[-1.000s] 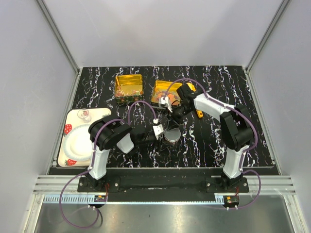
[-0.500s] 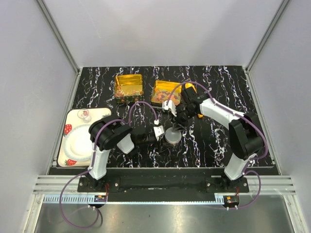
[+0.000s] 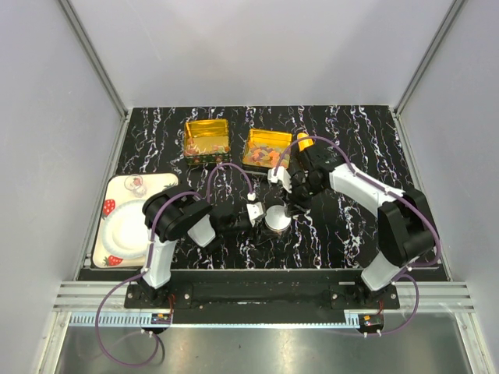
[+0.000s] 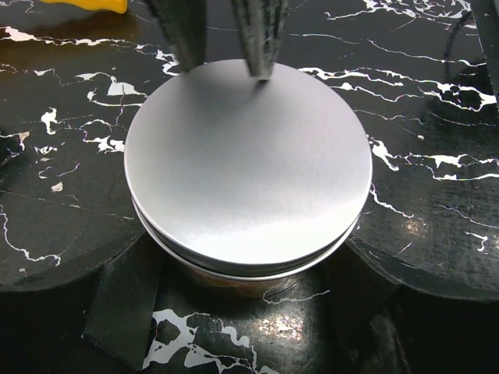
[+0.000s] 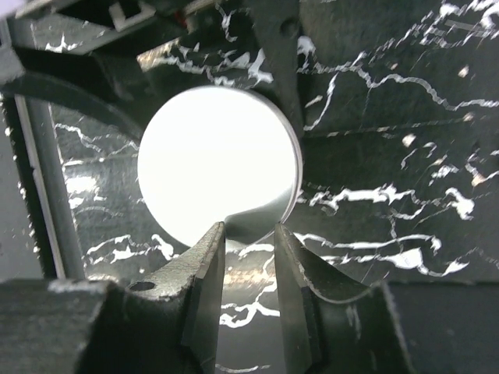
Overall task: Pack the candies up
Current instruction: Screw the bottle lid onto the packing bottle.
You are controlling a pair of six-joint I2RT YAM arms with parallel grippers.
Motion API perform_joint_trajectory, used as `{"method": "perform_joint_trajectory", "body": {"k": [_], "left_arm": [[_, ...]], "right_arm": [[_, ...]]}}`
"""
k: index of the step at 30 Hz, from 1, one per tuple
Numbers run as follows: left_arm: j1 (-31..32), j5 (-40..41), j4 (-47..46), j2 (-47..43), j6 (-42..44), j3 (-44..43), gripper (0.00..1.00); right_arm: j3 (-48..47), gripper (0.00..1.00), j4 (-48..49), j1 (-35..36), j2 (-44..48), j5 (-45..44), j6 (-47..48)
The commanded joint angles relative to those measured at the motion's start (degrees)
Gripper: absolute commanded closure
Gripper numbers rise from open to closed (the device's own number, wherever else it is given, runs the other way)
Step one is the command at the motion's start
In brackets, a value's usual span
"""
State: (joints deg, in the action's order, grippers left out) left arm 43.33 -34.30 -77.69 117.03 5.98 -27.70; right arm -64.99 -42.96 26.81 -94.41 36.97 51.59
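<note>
The candies (image 3: 266,148) are small multicoloured pieces heaped in the right gold tin (image 3: 254,158); a few more lie in the left gold tin (image 3: 206,139). A round jar (image 3: 277,223) with a flat silver lid (image 4: 248,167) stands on the black marbled table, and orange contents show just under the lid's rim. My left gripper (image 3: 265,218) is closed on the jar from the left, its jaws wide on either side. My right gripper (image 5: 248,227) is over the lid's far edge. Its fingertips (image 4: 259,43) rest on the lid, a narrow empty gap between them.
A yellow-orange scoop (image 3: 302,142) lies beside the right tin, partly behind my right arm. A strawberry-patterned plate (image 3: 125,234) with a small clear cup (image 3: 137,185) sits at the table's left edge. Grey walls enclose the table on three sides.
My right gripper has shifted a little to the right at the jar, and its tips are now on the lid. The left gripper and jar have stayed put.
</note>
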Motion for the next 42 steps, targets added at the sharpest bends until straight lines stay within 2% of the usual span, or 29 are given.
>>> {"method": "perform_joint_trajectory", "body": {"k": [1,11,17,22,23,25,33,42], "left_arm": [[-1.1,4.7,-15.8,-1.0,2.7,0.2,0.69],[-1.1,4.5,-15.8,-1.1,2.9,0.3,0.69],[-1.1,4.2,-16.1,-0.9,2.8,0.3,0.69],[-1.1,4.1,-16.1,-0.8,2.9,0.3,0.69],[-1.1,4.0,-16.2,-0.8,2.9,0.3,0.69],[-1.1,3.8,-16.1,-0.8,2.9,0.2,0.69],[-1.1,3.6,-16.2,-0.8,3.0,0.2,0.69],[-1.1,3.5,-16.4,-0.9,2.9,0.2,0.69]], "right_arm": [[2.3,0.64,-10.5,0.4,1.5,-0.1,0.3],[2.4,0.64,-13.2,0.1,5.0,-0.9,1.0],[-2.9,0.59,-12.2,-0.6,7.1,0.8,-0.2],[-7.2,0.48,-6.5,-0.6,4.1,4.6,-5.0],[-7.8,0.42,-4.5,-0.6,3.3,5.4,-5.7],[-9.0,0.37,-2.5,-0.6,0.8,6.5,-7.5],[-12.2,0.32,4.6,1.9,-6.6,8.3,-9.3],[-10.6,0.29,7.4,4.2,-9.1,4.4,-8.4]]}}
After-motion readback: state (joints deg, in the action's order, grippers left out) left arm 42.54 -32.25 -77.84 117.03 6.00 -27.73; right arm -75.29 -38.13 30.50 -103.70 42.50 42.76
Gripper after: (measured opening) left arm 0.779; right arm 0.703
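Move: The lid sits on the bottle in the left gripper's fingers; its middle is about 1 cm behind the right fingertips, 3 cm to their left and 1 cm lower, with the bottle body straight below it. The open candy box lies some 17 cm ahead of the right hand and 6 cm left, the yellow scoop about 15 cm ahead and 7 cm right. From the left hand, the lid is about 4 cm above and 1 cm right. Sweep the right fingertips off the lid's right rim, about 5 cm back and 3 cm right, dipping slightly. Then lift them, opening the fingers, and swing forward and left over the lid, sinking again to bring them above its far left side, some 6 cm left of the start. Keep the left gripper round the bottle, letting it ease forward about 1 cm. ##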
